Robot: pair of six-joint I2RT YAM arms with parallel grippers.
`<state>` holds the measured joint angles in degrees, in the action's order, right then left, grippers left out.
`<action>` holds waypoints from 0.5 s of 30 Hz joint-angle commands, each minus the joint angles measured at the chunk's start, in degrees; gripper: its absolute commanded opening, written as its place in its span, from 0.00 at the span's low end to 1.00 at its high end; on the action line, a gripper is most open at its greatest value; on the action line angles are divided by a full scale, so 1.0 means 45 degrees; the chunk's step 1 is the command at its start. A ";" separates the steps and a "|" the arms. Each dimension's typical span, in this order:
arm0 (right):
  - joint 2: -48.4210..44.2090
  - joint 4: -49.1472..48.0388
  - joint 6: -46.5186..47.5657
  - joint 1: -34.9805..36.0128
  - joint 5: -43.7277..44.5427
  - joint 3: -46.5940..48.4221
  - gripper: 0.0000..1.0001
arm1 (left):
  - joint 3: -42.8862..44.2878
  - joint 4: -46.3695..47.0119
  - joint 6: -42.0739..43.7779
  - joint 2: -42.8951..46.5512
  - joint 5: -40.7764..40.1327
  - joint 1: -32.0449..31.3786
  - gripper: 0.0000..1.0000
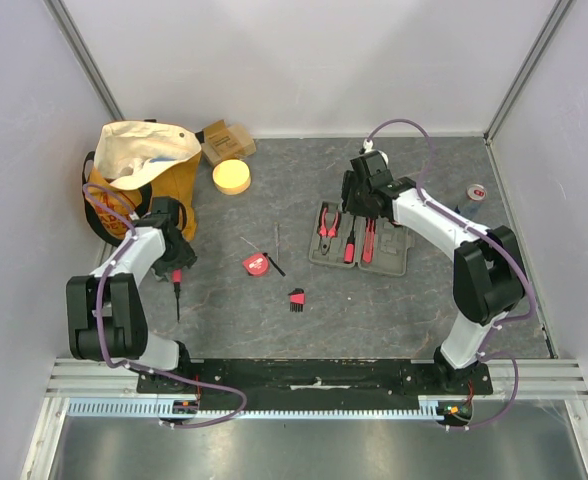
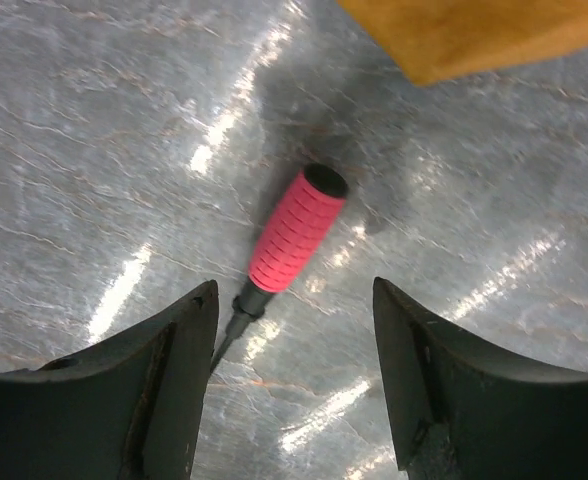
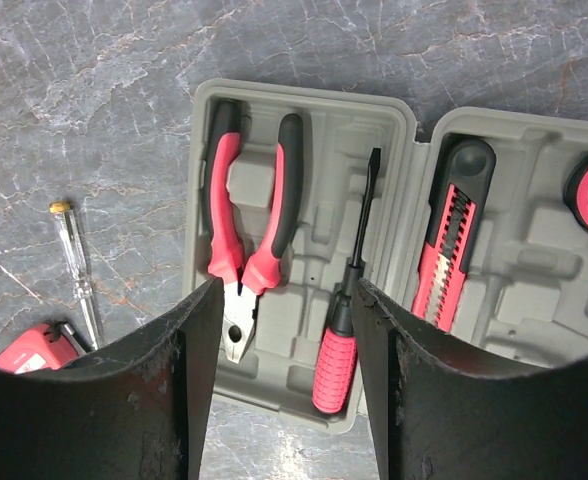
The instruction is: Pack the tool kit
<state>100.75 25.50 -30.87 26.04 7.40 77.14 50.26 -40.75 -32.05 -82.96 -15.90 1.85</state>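
The grey-green tool kit case (image 1: 394,262) lies open right of centre. In the right wrist view its slots (image 3: 304,130) hold red-and-black pliers (image 3: 249,210), a red-handled screwdriver (image 3: 336,350) and a red utility knife (image 3: 444,250). My right gripper (image 3: 286,290) hovers open above the case (image 1: 359,205) with nothing between its fingers. On the left, my left gripper (image 1: 177,262) stands open low over a second red-handled screwdriver (image 2: 296,230) lying on the table (image 1: 195,293). The handle lies just beyond the left gripper (image 2: 294,300) and the dark shaft runs beside the left finger (image 2: 189,340).
Loose on the table are a red tape measure (image 1: 256,264), a red-and-black hex key set (image 1: 296,298) and a thin clear-handled screwdriver (image 3: 74,260). The orange-and-cream tote bag (image 1: 139,175), a cardboard box (image 1: 226,140) and a yellow disc (image 1: 232,177) stand back left. A small can stands far right.
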 commanded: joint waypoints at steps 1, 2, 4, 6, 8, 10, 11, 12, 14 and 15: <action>-0.0709 -0.0216 -0.0053 -0.0025 0.0270 -0.0287 0.61 | 0.0004 0.0540 0.0736 -0.0295 -0.0549 0.0409 0.69; -0.0748 -0.0255 -0.0111 -0.0006 0.0309 -0.0346 0.61 | -0.0016 0.0540 0.0794 -0.0411 -0.0452 0.0410 0.69; -0.0826 -0.0353 -0.0190 -0.0026 0.0329 -0.0483 0.61 | -0.0114 0.0657 0.0873 -0.0568 -0.0121 0.0429 0.69; -0.0865 -0.0431 -0.0268 -0.0064 0.0367 -0.0658 0.61 | -0.0231 0.0735 0.0989 -0.0647 0.0348 0.0429 0.65; -0.0924 -0.0490 -0.0288 -0.0084 0.0387 -0.0795 0.61 | -0.0368 0.0755 0.0951 -0.0627 0.0583 0.0429 0.55; -0.0982 -0.0529 -0.0327 -0.0123 0.0407 -0.0893 0.61 | -0.0485 0.0755 0.0874 -0.0588 0.0818 0.0429 0.45; -0.0983 -0.0568 -0.0327 -0.0143 0.0407 -0.0893 0.61 | -0.0543 0.0755 0.0738 -0.0550 0.0935 0.0429 0.39; -0.1002 -0.0549 -0.0327 -0.0201 0.0407 -0.0912 0.61 | -0.0583 0.0755 0.0678 -0.0511 0.1091 0.0429 0.33; -0.1041 -0.0568 -0.0269 -0.0240 0.0387 -0.0913 0.61 | -0.0700 0.0794 0.0444 -0.0394 0.1403 0.0410 0.24; -0.1041 -0.0587 -0.0249 -0.0240 0.0387 -0.0893 0.61 | -0.0758 0.0794 0.0385 -0.0335 0.1501 0.0391 0.21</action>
<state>98.72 24.45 -31.73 25.54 7.92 73.49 48.01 -39.20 -29.26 -85.65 -13.50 3.90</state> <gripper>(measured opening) 0.608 0.269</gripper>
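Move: The screwdriver's red handle lies nearly straight under my open left fingers, about 3 cm down and 1 cm ahead, its blade pointing back towards my base. The yellow bag stands some 14 cm ahead and 8 cm left of that hand; the tape measure lies about 17 cm to its right and 2 cm farther out. From my right hand the handle is roughly 40 cm left, 14 cm back and 10 cm below. I sink my left hand about 2 cm onto the screwdriver, sliding a touch to the left at first and then drawing back about 1 cm towards the collar end of the handle. As I go down I close the well-opened fingers until they pinch the screwdriver where the red grip meets the collar, barely tilting the wrist. ##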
